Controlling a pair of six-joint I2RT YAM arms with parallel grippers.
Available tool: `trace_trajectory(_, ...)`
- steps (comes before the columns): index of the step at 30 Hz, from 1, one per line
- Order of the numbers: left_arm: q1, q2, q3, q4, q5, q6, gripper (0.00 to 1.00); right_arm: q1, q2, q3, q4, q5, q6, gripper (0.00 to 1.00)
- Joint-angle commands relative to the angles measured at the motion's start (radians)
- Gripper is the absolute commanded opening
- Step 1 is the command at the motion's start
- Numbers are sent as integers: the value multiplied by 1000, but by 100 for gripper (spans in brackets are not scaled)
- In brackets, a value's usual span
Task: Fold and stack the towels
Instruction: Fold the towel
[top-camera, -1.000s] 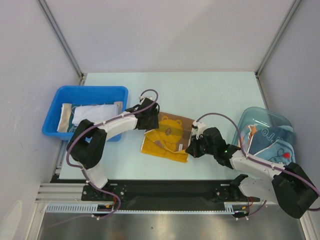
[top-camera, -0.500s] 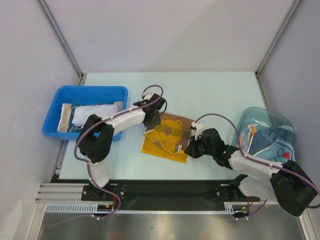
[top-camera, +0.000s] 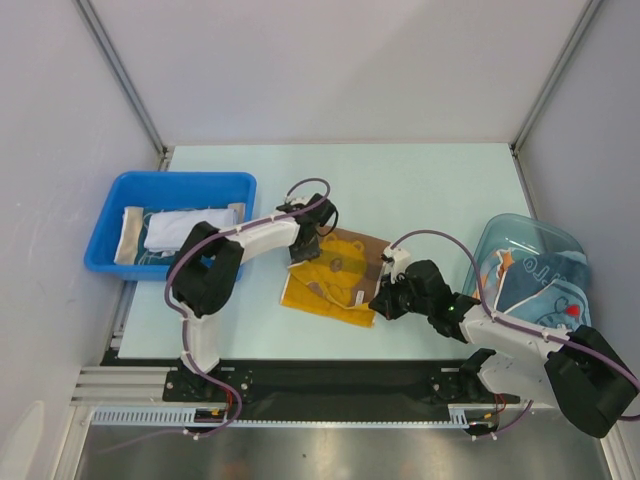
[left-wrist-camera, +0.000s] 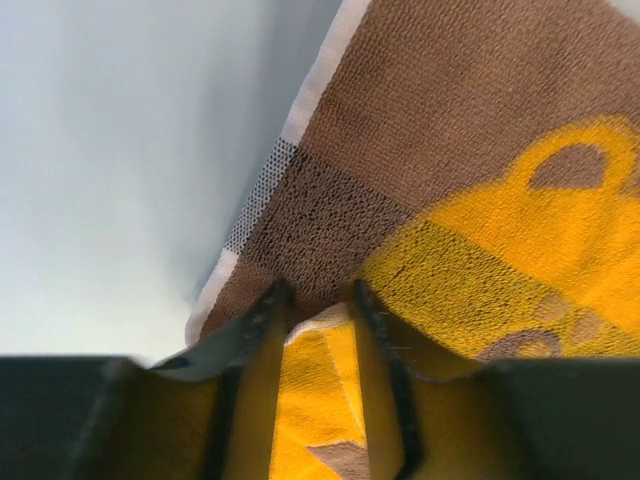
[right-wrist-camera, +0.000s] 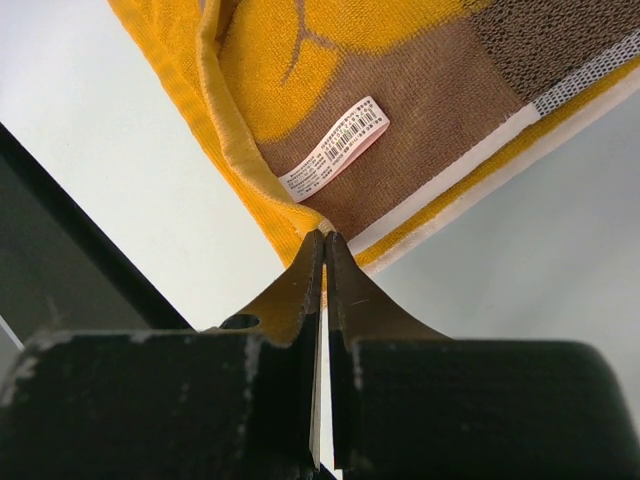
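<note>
A brown towel with a yellow bear (top-camera: 338, 268) lies partly folded on the pale table, its yellow underside turned up along the near edge. My left gripper (top-camera: 305, 249) is at the middle of its left edge. In the left wrist view the left gripper (left-wrist-camera: 318, 305) is closing on a raised yellow fold of the bear towel (left-wrist-camera: 450, 130), which fills the gap between the fingers (left-wrist-camera: 262, 335). My right gripper (top-camera: 378, 300) is at the near-right corner. In the right wrist view the right gripper (right-wrist-camera: 325, 240) pinches the edge of the bear towel (right-wrist-camera: 400, 110) beside a white label (right-wrist-camera: 335, 148).
A blue bin (top-camera: 180, 181) at the left holds folded pale towels (top-camera: 185, 228). A clear bluish tub (top-camera: 520, 234) at the right holds more towels (top-camera: 540, 292). The black rail (top-camera: 330, 378) runs along the near table edge.
My left gripper has moved down onto the middle of the towel's left edge and is closing on a fold of it. The right gripper has stayed shut on the near-right corner, shifting only slightly.
</note>
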Motion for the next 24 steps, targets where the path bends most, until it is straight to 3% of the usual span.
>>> trace_trajectory(1, -6, 9, 40, -28, 0, -22, 29, 6, -12, -3, 46, -1, 5, 0)
trace_trajectory(3, -6, 5, 51, -37, -4, -19, 26, 7, -12, -2, 47, 1, 3, 0)
trace_trajectory(6, -7, -6, 80, -63, -26, -5, 12, 7, -7, 0, 46, 2, 2, 0)
trace_trajectory(7, -6, -7, 86, -72, -27, 1, 2, 7, -3, 1, 46, 4, 3, 0)
trace_trajectory(8, -6, -14, 92, -80, -29, 9, 0, 7, -1, 1, 46, 7, 3, 0)
trace_trajectory(14, -21, -44, 124, -121, -61, 53, 0, 7, 5, 14, 32, 21, 0, 0)
trace_trajectory(20, -24, -132, 117, -74, -55, 117, 0, -9, -12, 107, -71, 225, 12, 0)
trace_trajectory(24, 9, -169, 219, 12, -18, 211, 0, -178, 55, 304, -33, 257, -46, 0)
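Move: Between the left fingers lies the left end of the towel's loose upper edge, right at the fingertips and about 1 cm below the hand point. The towel's far left corner is some 8 cm ahead and 1 cm to the right, its near left corner 9 cm back and 4 cm left. For the right hand, already pinching the edge's other end, the towel's far right corner is about 16 cm ahead, 3 cm right and 4 cm lower; the near right corner is 1 cm back, straight below. Closing from a part-open gap, the left fingers pinch the towel's loose edge, then the hand lifts it nearly straight up, slowly at first and faster at the end, about 6 cm. Keeping its own pinch, the right hand waits, then sets off forward towards the towel's far right corner, some 5 cm, rising 3 cm, drifting slightly right and turning about 10 degrees clockwise. ##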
